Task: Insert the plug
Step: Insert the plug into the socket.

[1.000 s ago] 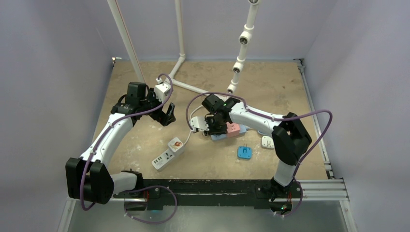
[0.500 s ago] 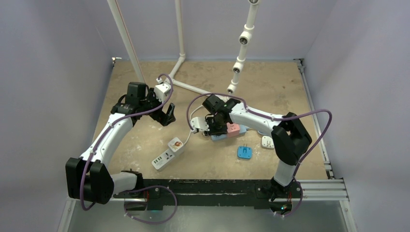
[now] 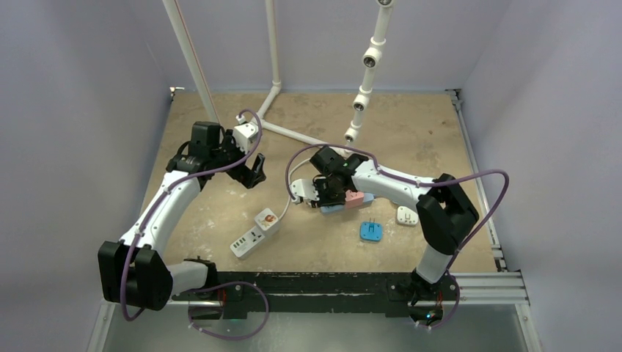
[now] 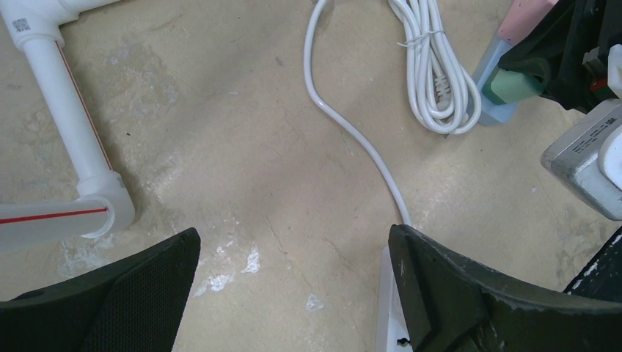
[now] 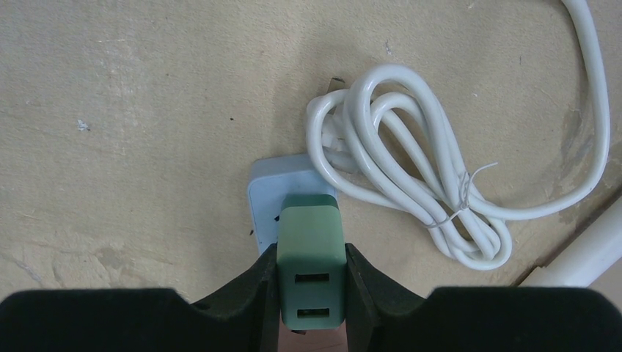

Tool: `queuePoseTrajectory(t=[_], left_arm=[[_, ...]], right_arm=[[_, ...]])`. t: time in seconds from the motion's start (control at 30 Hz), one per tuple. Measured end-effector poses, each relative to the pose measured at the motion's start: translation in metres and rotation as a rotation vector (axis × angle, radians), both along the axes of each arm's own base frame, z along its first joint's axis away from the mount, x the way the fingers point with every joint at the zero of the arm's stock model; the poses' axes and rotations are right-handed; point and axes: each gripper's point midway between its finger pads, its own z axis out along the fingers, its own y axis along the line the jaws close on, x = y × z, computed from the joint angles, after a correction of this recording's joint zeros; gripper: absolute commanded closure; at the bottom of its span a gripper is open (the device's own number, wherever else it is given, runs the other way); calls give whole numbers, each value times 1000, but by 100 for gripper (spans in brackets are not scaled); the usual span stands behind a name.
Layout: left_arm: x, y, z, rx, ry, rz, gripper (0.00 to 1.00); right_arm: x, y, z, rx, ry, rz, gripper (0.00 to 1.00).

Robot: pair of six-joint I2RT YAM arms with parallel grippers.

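Note:
A green two-port USB plug (image 5: 312,264) is clamped between the black fingers of my right gripper (image 5: 312,297), which is shut on it. The plug stands on the light blue end of a blue and pink power strip (image 5: 265,192), and its prongs are hidden. From above, the right gripper (image 3: 330,192) hangs over the strip's (image 3: 357,198) left end. My left gripper (image 3: 253,172) hovers open over bare table, nothing between its fingers (image 4: 132,293). The left wrist view catches the green plug (image 4: 517,82) at its top right.
A tied coil of white cord (image 5: 411,198) lies beside the strip. A white power strip (image 3: 255,231) with its cord (image 4: 352,132) lies in front of the left gripper. A blue plug (image 3: 371,232) and a white plug (image 3: 405,215) lie to the right. White pipes (image 3: 293,132) cross the back.
The right arm's elbow has swung a little to the right and the gripper with the green plug has stayed over the strip. The left arm has barely moved.

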Motion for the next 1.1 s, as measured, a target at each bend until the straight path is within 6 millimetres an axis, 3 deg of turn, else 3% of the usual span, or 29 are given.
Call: queuePoseTrajectory(t=[0.53,0.63,0.83,0.9,0.93,0.97,1.0,1.1], left_arm=[[6,-1,16,-7,-37,0,1],[6,-2,17,-10,-40,-2,1],[6,-2,20,-11,-42,-3,1],[7,-2,23,-12,-47,-3,1],[8,-2,24,-12,-50,-3,1],[8,-2,25,-12,-52,-2,1],[8,-2,26,-13,-52,-2,1],[8,-2,26,-12,-51,-2,1]], right_arm=[[-3,-1,-9,17,-4,6,100],[-3,0,-9,19,-4,6,87],[0,3,-4,27,-5,-6,86],[0,3,-4,24,2,-12,73],[0,3,-4,23,5,-15,52],[1,3,-4,23,6,-18,8],[1,3,-4,26,6,-27,2],[-7,-7,-25,-24,56,-64,1]])
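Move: Just under the right fingers, which already grip the green plug, lies the target: the left-end socket of the blue power strip, about 3 cm below. The pink cube stands on the same strip some 6 cm to the right and 1 cm farther out. The white cable coil lies 6 cm ahead and 4 cm left, the blue adapter 8 cm back and 11 cm right. From the left hand the socket is about 22 cm right, 5 cm back and 14 cm below. Pressing the still-pinched green plug down into the left-end socket, the right hand sinks about 1 cm, then eases up half a centimetre. Its fingers then spring wide open, letting go of the plug, and the hand drops about 2 cm, slipping slightly back and right. The empty, open left hand rises some 2.5 cm, clear of everything. ##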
